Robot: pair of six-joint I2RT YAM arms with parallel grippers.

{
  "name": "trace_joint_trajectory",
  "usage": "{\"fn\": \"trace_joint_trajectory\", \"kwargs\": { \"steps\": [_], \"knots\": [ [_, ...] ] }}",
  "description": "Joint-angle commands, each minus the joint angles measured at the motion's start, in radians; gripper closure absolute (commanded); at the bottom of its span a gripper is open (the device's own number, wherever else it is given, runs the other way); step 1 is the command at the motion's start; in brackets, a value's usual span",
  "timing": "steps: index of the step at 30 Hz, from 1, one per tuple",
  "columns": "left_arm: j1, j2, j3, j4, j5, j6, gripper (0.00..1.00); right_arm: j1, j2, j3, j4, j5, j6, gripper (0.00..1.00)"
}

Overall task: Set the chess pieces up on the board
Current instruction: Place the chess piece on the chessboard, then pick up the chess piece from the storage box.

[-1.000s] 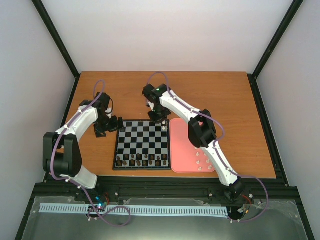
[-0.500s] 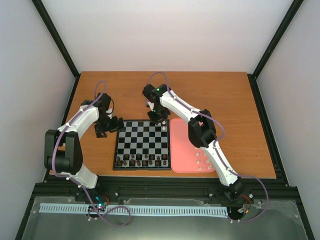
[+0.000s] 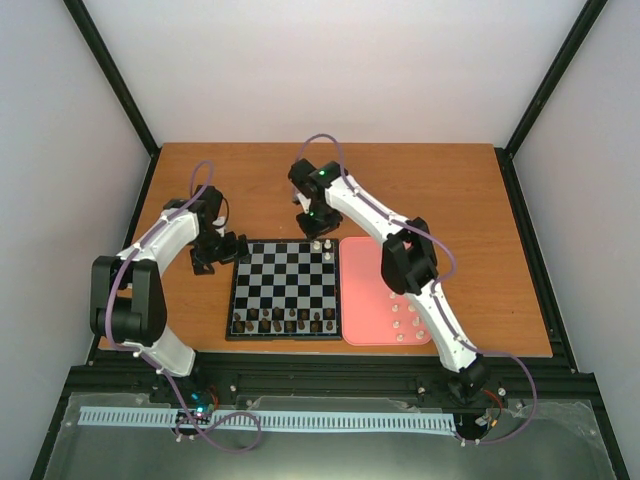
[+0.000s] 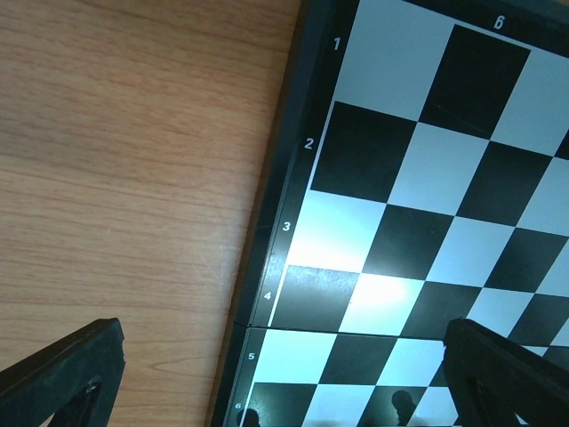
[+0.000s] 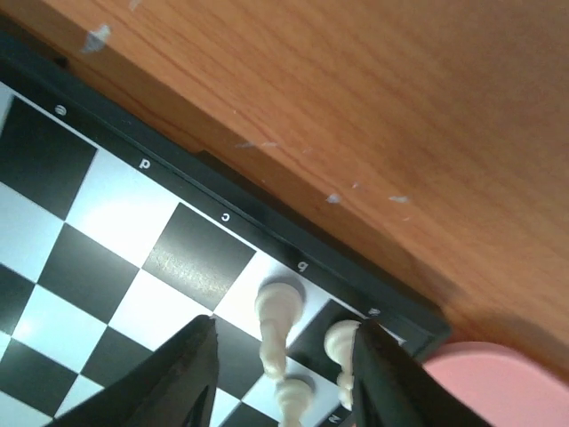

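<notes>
The board (image 3: 285,285) lies between the arms, and its far right corner (image 5: 293,267) fills the right wrist view. My right gripper (image 3: 317,228) hovers over that corner, open. A cream chess piece (image 5: 277,318) stands free on the back-row square between the fingers, with a gap on each side. A second cream piece (image 5: 341,343) stands in the corner square against the right finger (image 5: 384,378). A third (image 5: 294,398) stands one row in. My left gripper (image 4: 284,365) is wide open and empty over the board's left edge (image 4: 276,222).
A pink tray (image 3: 372,262) right of the board holds several more cream pieces (image 3: 398,326). Dark brown pieces (image 3: 285,322) line the board's near row. Bare wooden table (image 3: 450,200) lies beyond and to the right.
My right gripper has opened, leaving a cream piece standing on the back row, and has drawn slightly up and back. The left arm has stayed still.
</notes>
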Motion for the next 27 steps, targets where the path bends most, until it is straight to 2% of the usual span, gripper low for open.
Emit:
{"fn": "trace_joint_trajectory", "kwargs": {
  "steps": [1,8,12,15,19,27],
  "knots": [
    [0.006,0.013,0.038,0.01,0.015,0.008,0.0,-0.021,-0.148,-0.001,0.069,0.056,0.0,0.55],
    [0.006,0.016,0.049,0.003,0.011,0.01,0.0,-0.139,-0.306,-0.146,0.129,0.077,0.039,0.46],
    [0.006,0.023,0.056,0.002,0.014,0.006,0.0,-0.236,-0.438,-0.388,0.154,0.114,0.058,0.45],
    [0.006,0.028,0.07,-0.001,0.018,0.006,0.0,-0.305,-0.54,-0.578,0.165,0.104,0.079,0.4],
    [0.006,0.032,0.085,-0.002,0.018,0.007,0.0,-0.348,-0.641,-0.784,0.163,0.108,0.073,0.4],
    [0.006,0.06,0.096,-0.005,0.024,0.012,0.0,-0.379,-0.671,-0.96,0.191,0.073,0.062,0.41]
  ]
}}
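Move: The farthest white piece left in the tray's right column lies about 23 cm to the right of the right hand, some 6 cm back and 4 cm lower; the next in that column is 3 cm nearer the base, and the farthest small piece of the left column about 17 cm right and 4 cm back. The just-placed piece sits 1 cm back and 3 cm below, with the corner piece 3 cm right of it. From the left hand, the target is roughly 45 cm right, about level forward, 5 cm lower. Already free of the piece just placed, the right hand lifts some 11 cm while easing forward over the board's far edge, then sweeps about 23 cm right and comes back and down towards the farthest piece of the tray's right column. On the way the wrist turns about 25 degrees clockwise and the part-open fingers spread wider; they hold nothing. ##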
